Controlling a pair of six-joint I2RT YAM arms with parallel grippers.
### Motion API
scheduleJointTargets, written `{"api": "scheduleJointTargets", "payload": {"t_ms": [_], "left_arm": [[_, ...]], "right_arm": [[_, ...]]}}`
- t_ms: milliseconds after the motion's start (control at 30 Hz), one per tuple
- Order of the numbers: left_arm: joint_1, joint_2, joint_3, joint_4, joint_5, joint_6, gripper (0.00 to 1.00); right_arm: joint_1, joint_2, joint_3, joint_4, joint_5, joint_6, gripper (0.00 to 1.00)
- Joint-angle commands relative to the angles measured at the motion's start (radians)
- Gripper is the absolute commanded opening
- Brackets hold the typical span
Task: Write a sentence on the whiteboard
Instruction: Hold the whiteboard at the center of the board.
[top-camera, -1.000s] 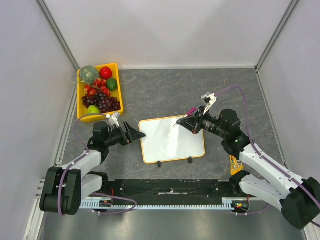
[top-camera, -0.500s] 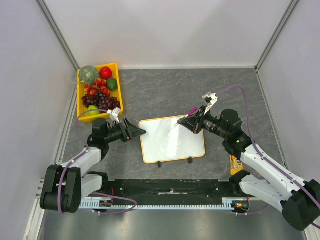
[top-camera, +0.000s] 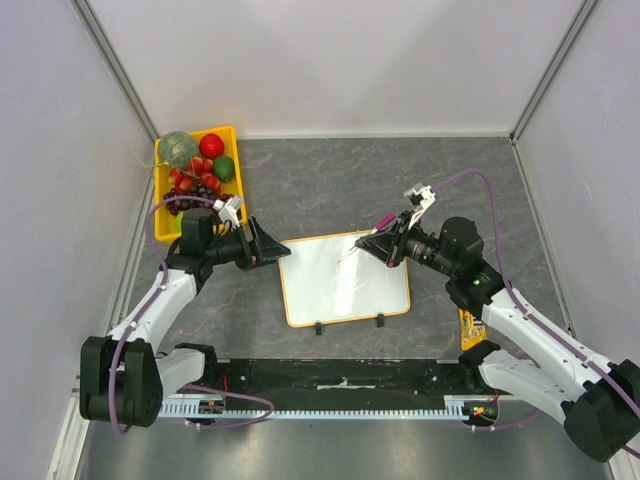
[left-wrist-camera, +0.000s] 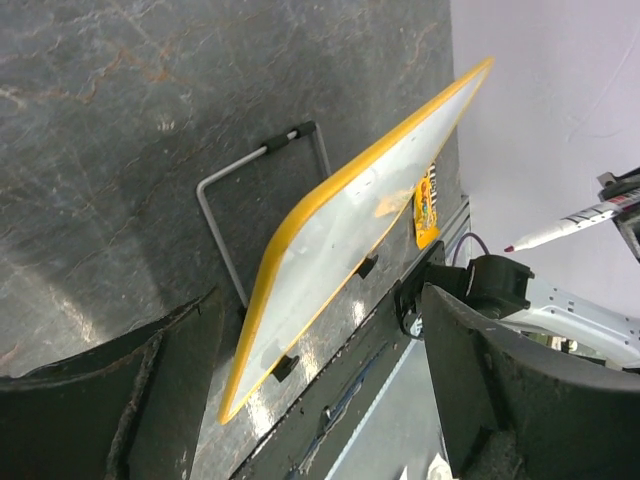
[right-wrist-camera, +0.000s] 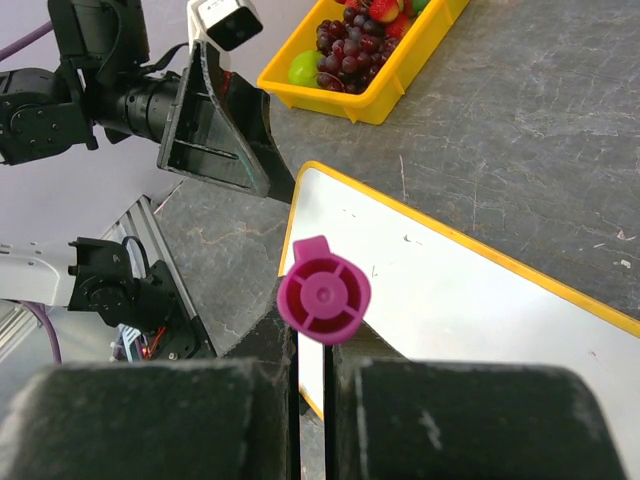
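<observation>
The whiteboard (top-camera: 345, 290) lies mid-table, white with an orange frame and two black clips on its near edge. No sentence shows on it; only a few tiny specks mark its face (right-wrist-camera: 480, 300). My right gripper (top-camera: 388, 245) is shut on a marker (top-camera: 360, 244) with a magenta end (right-wrist-camera: 323, 299), whose tip hovers over the board's far half. My left gripper (top-camera: 277, 252) stands open and empty just off the board's far-left corner. In the left wrist view the board (left-wrist-camera: 340, 240) stretches ahead between the left gripper's (left-wrist-camera: 320, 300) jaws, with a grey wire stand (left-wrist-camera: 225, 215) beside it.
A yellow bin (top-camera: 240, 190) of fruit sits at the back left, close behind the left arm. An orange packet (top-camera: 468, 328) lies right of the board by the right arm's base. Walls enclose the table on three sides.
The left gripper has moved toward the back, from beside the board's left edge to its far-left corner, its jaws slightly narrower. The right arm and marker have stayed put.
</observation>
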Motion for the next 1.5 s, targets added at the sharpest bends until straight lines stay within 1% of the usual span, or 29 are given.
{"api": "scheduleJointTargets", "payload": {"t_ms": [0,133,167,233,367,533,733,833,933,1033,1300,1467], "left_arm": [[0.003,0.031,0.049,-0.075,0.009,0.066,0.83],[0.001,0.016,0.009,-0.015,0.003,0.029,0.81],[0.003,0.007,-0.008,0.012,0.000,0.020,0.79],[0.003,-0.029,-0.069,0.098,-0.010,-0.023,0.78],[0.001,-0.067,-0.167,0.202,-0.046,-0.036,0.77],[0.000,-0.070,-0.266,0.388,-0.007,-0.102,0.75],[0.001,-0.040,-0.293,0.546,0.033,-0.138,0.73],[0.001,-0.015,-0.293,0.587,0.035,-0.148,0.70],[0.000,0.022,-0.304,0.667,0.050,-0.172,0.67],[0.000,0.058,-0.300,0.696,0.062,-0.175,0.65],[-0.008,0.094,-0.312,0.768,0.066,-0.178,0.61],[-0.013,0.112,-0.318,0.808,0.072,-0.177,0.52]], "right_arm": [[0.004,-0.010,0.043,0.023,0.015,-0.018,0.00],[0.015,-0.006,0.035,0.037,0.035,-0.017,0.00],[0.017,0.002,0.035,0.042,0.040,-0.015,0.00],[0.024,0.014,0.035,0.048,0.044,-0.012,0.00],[0.035,0.053,0.037,0.073,0.047,0.002,0.00],[0.052,0.086,0.041,0.100,0.084,0.015,0.00],[0.089,0.128,0.053,0.123,0.144,0.020,0.00],[0.107,0.151,0.063,0.131,0.173,0.023,0.00],[0.128,0.159,0.069,0.132,0.211,0.023,0.00],[0.148,0.163,0.078,0.123,0.265,0.016,0.00],[0.211,0.175,0.093,0.123,0.380,-0.014,0.00],[0.247,0.197,0.095,0.142,0.425,-0.024,0.00]]}}
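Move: From the left hand, open at the whiteboard's far left corner, the middle of the whiteboard is about 15 cm to the right, 6 back and 10 below; its left edge lies only some 2 cm to the right and 5 back, also about 10 lower. The fruit basket is roughly 18 cm left of this hand, 16 ahead and 12 below. For the right hand, which holds the marker, the whiteboard's middle lies about 5 cm left, 4 back and 20 below. The left hand sinks about 5 cm while drawing back a little, then comes forward again and rises part of the way, ending some 3 cm lower by the whiteboard's left edge, its fingers tilting up about 10 degrees towards level and closing part-way around that edge, with no firm grip to be seen. Meanwhile the right hand keeps its hold on the marker and carries it left about 4 cm, slightly forward and down, over the raised board towards its left part, turning a little clockwise, the marker still clear of the surface. ##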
